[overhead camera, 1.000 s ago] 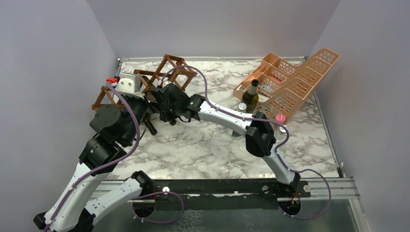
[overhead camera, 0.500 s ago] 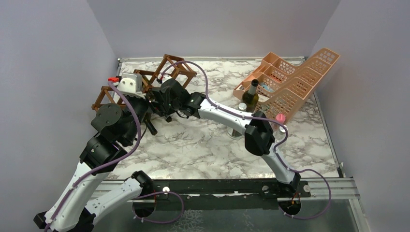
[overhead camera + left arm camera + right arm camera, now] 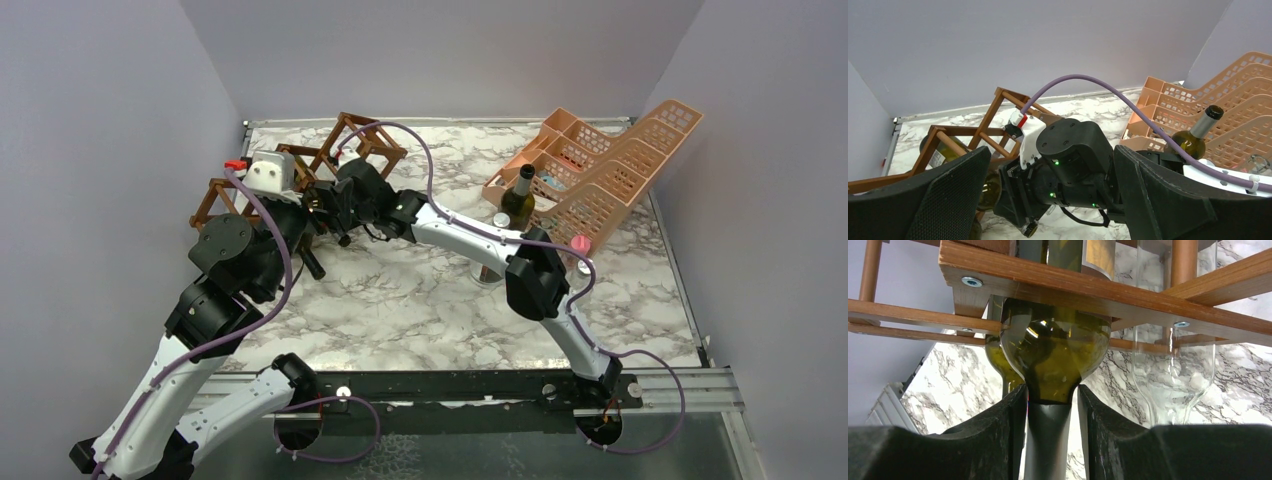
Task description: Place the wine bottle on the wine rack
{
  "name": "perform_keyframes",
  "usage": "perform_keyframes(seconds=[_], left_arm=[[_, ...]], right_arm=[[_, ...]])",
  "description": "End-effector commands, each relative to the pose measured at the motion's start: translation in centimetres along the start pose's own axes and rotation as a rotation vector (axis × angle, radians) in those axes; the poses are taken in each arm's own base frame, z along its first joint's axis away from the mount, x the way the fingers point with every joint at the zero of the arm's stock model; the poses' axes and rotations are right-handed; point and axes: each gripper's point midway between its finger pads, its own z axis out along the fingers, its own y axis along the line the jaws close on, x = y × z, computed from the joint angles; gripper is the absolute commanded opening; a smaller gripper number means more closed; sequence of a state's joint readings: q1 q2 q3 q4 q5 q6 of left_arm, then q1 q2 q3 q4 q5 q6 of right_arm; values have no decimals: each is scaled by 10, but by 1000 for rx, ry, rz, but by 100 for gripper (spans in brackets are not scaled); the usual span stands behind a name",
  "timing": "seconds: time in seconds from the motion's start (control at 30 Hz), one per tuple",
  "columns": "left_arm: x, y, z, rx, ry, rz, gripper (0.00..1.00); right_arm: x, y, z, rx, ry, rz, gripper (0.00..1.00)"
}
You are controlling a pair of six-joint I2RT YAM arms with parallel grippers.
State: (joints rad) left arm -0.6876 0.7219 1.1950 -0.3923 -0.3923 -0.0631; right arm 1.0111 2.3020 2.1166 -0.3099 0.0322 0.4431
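The wine bottle (image 3: 1055,355), dark green with a black foil neck, lies in a cell of the brown wooden wine rack (image 3: 1098,295), neck toward me. My right gripper (image 3: 1050,392) straddles that neck just below the shoulder. Its jaws stand slightly apart, and a sliver of light shows between the neck and the right finger (image 3: 1098,420). From above, the right gripper (image 3: 316,207) is pressed against the wine rack (image 3: 365,140) at the back left. My left gripper (image 3: 1050,155) is wide open just in front of the right wrist, holding nothing; its place from above is (image 3: 300,240).
A clear glass bottle (image 3: 1173,375) and another green bottle (image 3: 998,360) lie in neighbouring cells. A peach plastic basket rack (image 3: 610,165) stands at the back right with an upright green bottle (image 3: 518,205) beside it. A pink cap (image 3: 580,243) sits near the right elbow.
The right gripper has moved left and back toward the rack, pushing the bottle deeper. Its jaws have loosened on the neck. The left arm has stayed put.
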Motion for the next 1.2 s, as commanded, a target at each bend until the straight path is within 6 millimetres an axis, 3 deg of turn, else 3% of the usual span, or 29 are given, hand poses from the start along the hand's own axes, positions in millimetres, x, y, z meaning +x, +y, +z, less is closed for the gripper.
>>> perform_keyframes(seconds=[0.0,0.3,0.5,0.73,0.93,1.17], left_arm=[[-7,-3,0,18,-13,-2,99],[-17,3,-4,-17,-22,-23,99],[-32,3,-9,-7,-42,-30,99],[-26,-5,-9,38,-32,-27,99],[-2,-30,-4,178,8,24,99],[38,-50,11,257,109,37,99]], right_arm=[[-9,-3,7,-3,-49,1,44],[-24,1,-24,-17,-79,-17,60],[-40,0,-59,4,-118,-22,65],[-57,-6,-114,34,-182,-38,65],[-58,-53,-172,239,-238,-59,65],[-60,-113,-261,512,-296,-87,66]])
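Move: The wine bottle already lies in the rack with its neck between the right fingers; its middle is about 6 cm ahead of that hand, 4 cm left and roughly level. The dark-necked bottle is some 10 cm left and 2 cm ahead, 7 cm lower; the clear bottle is about 8 cm ahead, 4 cm right and 7 cm lower. From the left hand the wine bottle's middle lies roughly 15 cm ahead, 6 cm left and 26 cm below. Dipping about 2 cm and easing back as its fingers open wider around the neck, the right hand comes free of the wine bottle, then climbs and sweeps right, away from the rack, ending some 19 cm to the right and 11 cm higher, its fingers tipping up and turning clockwise. The empty, open left hand rises slightly, then sinks and shifts a few centimetres right, turning some 10 degrees clockwise. ##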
